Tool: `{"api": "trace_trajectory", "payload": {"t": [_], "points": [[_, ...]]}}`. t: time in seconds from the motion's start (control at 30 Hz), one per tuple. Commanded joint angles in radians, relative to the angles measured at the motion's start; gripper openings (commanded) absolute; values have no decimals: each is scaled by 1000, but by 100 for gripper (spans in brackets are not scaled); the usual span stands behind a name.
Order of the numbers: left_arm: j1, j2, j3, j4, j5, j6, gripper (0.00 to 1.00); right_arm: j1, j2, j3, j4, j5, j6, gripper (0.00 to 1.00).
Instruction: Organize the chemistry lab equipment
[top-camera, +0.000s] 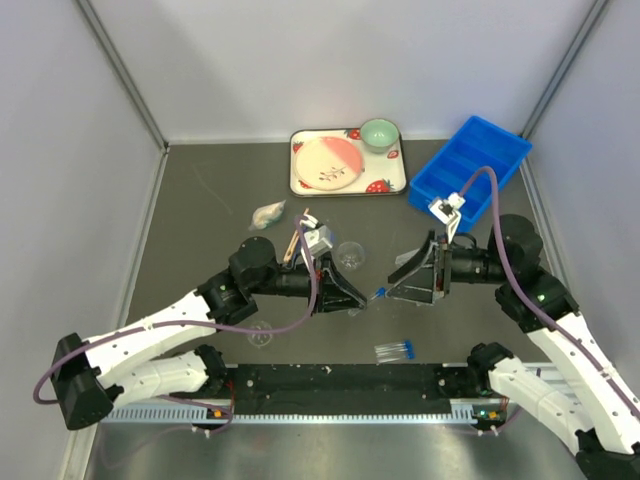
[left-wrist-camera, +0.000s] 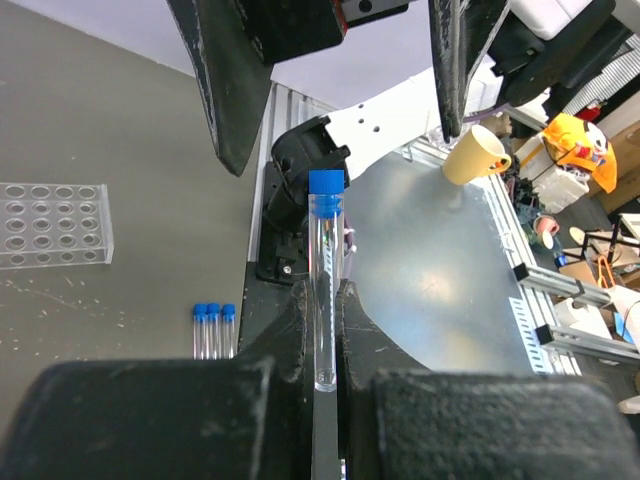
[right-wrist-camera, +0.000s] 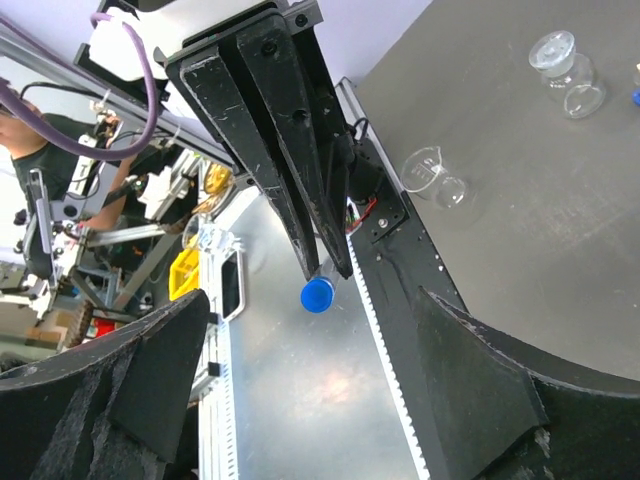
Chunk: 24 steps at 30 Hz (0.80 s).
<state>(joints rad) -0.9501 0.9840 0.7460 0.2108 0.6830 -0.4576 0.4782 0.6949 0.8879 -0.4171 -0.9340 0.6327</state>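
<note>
My left gripper (left-wrist-camera: 325, 300) is shut on a thin clear tube (left-wrist-camera: 324, 262) with a blue cap (left-wrist-camera: 327, 185), held level above the table and pointing right. My right gripper (right-wrist-camera: 315, 300) faces it, open. Its two fingers (left-wrist-camera: 228, 85) stand either side of the cap and touch nothing. From above, the left gripper (top-camera: 356, 300) and right gripper (top-camera: 392, 283) meet at the blue cap (top-camera: 380, 293). Three more blue-capped tubes (top-camera: 395, 350) lie side by side near the front. A clear tube rack (left-wrist-camera: 50, 225) stands on the table in the left wrist view. Small glass beakers (top-camera: 348, 255) (top-camera: 262, 335) stand near the left arm.
A blue divided bin (top-camera: 470, 170) sits at the back right. The strawberry-print tray (top-camera: 395, 185) with a pink plate (top-camera: 328, 163) and green bowl (top-camera: 378, 134) is at the back centre. A crumpled whitish item (top-camera: 268, 215) lies left of the beakers.
</note>
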Motion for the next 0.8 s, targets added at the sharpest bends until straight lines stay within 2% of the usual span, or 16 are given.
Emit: {"api": "trace_trajectory", "payload": {"t": [0.0,0.33,0.63,0.77], "points": [[13,-21,-13,110,55,-46,0,36,12,-4,110,-11,30,83],[34,16,10,137,79,-61,0,119,63,-9,153,44,30,75],[50,25,18,145,85,-65,0,148,80,-10,175,66,36,52],[60,25,16,157,92,-76,0,168,84,-15,182,75,41,49]]}}
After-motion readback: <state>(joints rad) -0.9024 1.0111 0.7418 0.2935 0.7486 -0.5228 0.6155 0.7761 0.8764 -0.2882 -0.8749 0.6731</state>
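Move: The test tube's blue cap is about 4 cm to the right hand's left, level with it and straight between the open fingers. Below it by some 28 cm stand the rack, about 11 cm ahead and 10 cm right, and the three tubes, about 5 cm back and 4 cm right. The left hand already pinches this tube; the cap sticks out some 3 cm right of that hand and 2 cm above it. Bring the right gripper about 2.5 cm to its left, towards the capped end of the held test tube, so that its fingertips come around the blue cap, turning slightly counter-clockwise. Start narrowing its fingers as it slows, from nearly wide open to about half. Keep the left gripper shut on the tube and almost still, offering the cap. ##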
